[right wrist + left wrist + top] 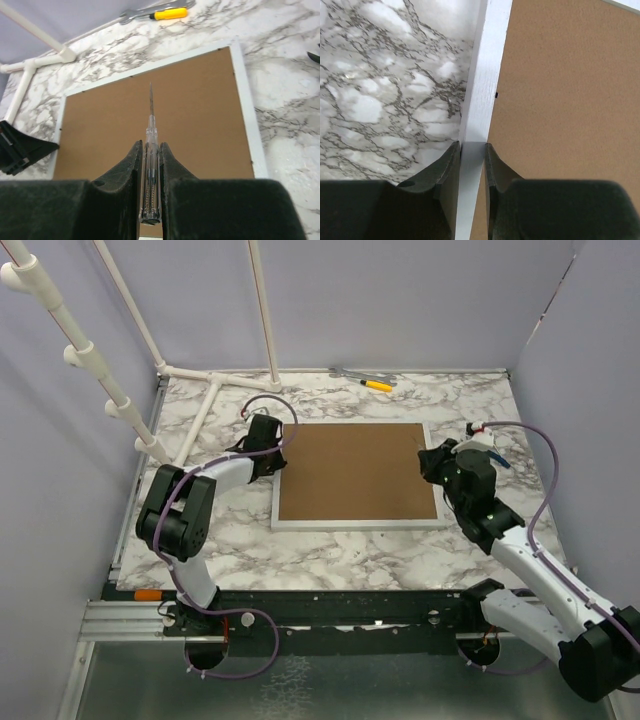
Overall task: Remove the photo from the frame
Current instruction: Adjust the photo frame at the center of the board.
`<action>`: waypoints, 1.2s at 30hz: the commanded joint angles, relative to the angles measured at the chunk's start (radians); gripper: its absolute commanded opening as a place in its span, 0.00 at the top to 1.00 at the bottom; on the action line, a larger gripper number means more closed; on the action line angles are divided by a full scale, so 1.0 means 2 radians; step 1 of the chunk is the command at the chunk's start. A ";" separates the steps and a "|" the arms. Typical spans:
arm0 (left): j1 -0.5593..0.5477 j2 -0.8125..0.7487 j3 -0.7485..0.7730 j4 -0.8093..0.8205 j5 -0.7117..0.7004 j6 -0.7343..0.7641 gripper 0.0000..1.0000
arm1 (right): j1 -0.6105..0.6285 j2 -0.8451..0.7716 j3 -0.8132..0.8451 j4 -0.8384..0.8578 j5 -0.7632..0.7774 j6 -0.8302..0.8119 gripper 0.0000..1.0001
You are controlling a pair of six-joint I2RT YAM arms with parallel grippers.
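Note:
The frame (350, 524) lies face down on the marble table, its brown backing board (355, 470) up. The photo is hidden under that board. My left gripper (272, 452) is at the frame's left side. In the left wrist view it (472, 146) is shut on the white left rail (485, 75), one finger outside the rail and one on the board side. My right gripper (437, 462) hovers by the frame's right edge, shut on a clear-handled screwdriver (151, 135). The screwdriver's thin shaft points out over the backing board (200, 110).
A yellow-handled tool (377, 385) and a metal wrench (135, 15) lie at the back edge of the table. White pipe stands (215, 380) rise at the back left. Lilac walls close in the table on three sides.

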 commanded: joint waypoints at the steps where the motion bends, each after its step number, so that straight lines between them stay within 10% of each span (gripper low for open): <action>1: 0.024 0.013 0.028 -0.002 -0.030 0.018 0.82 | -0.004 0.007 -0.009 -0.024 0.077 0.025 0.99; 14: 0.051 0.000 0.016 0.020 0.013 -0.008 0.51 | -0.182 0.126 -0.010 0.061 -0.131 0.140 0.99; 36: 0.051 -0.187 -0.154 0.028 -0.061 -0.091 0.01 | -0.301 0.252 -0.119 0.284 -0.239 0.241 0.99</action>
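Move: The left fingers already pinch the photo frame's left rim; the frame's middle lies about 22 cm to that hand's right and 3 cm back. The near bar of the white pipe stand is some 27 cm to its left and 12 cm ahead. The right hand keeps a thin pointed tool over the backing board; the frame's right rim lies some 9 cm to its right, 6 cm ahead and 18 cm below, the pliers roughly 24 cm right and 14 cm ahead. Leftward and a little forward, about 5 cm, the left hand drags the frame by its pinched rim, then opens wide, lets go and draws back some 6 cm while rising 3. Meanwhile the right hand, still gripping the tool, swings down about 15 cm and right past the right rim, going slightly forward and rolling its left side up some 30 degrees. ##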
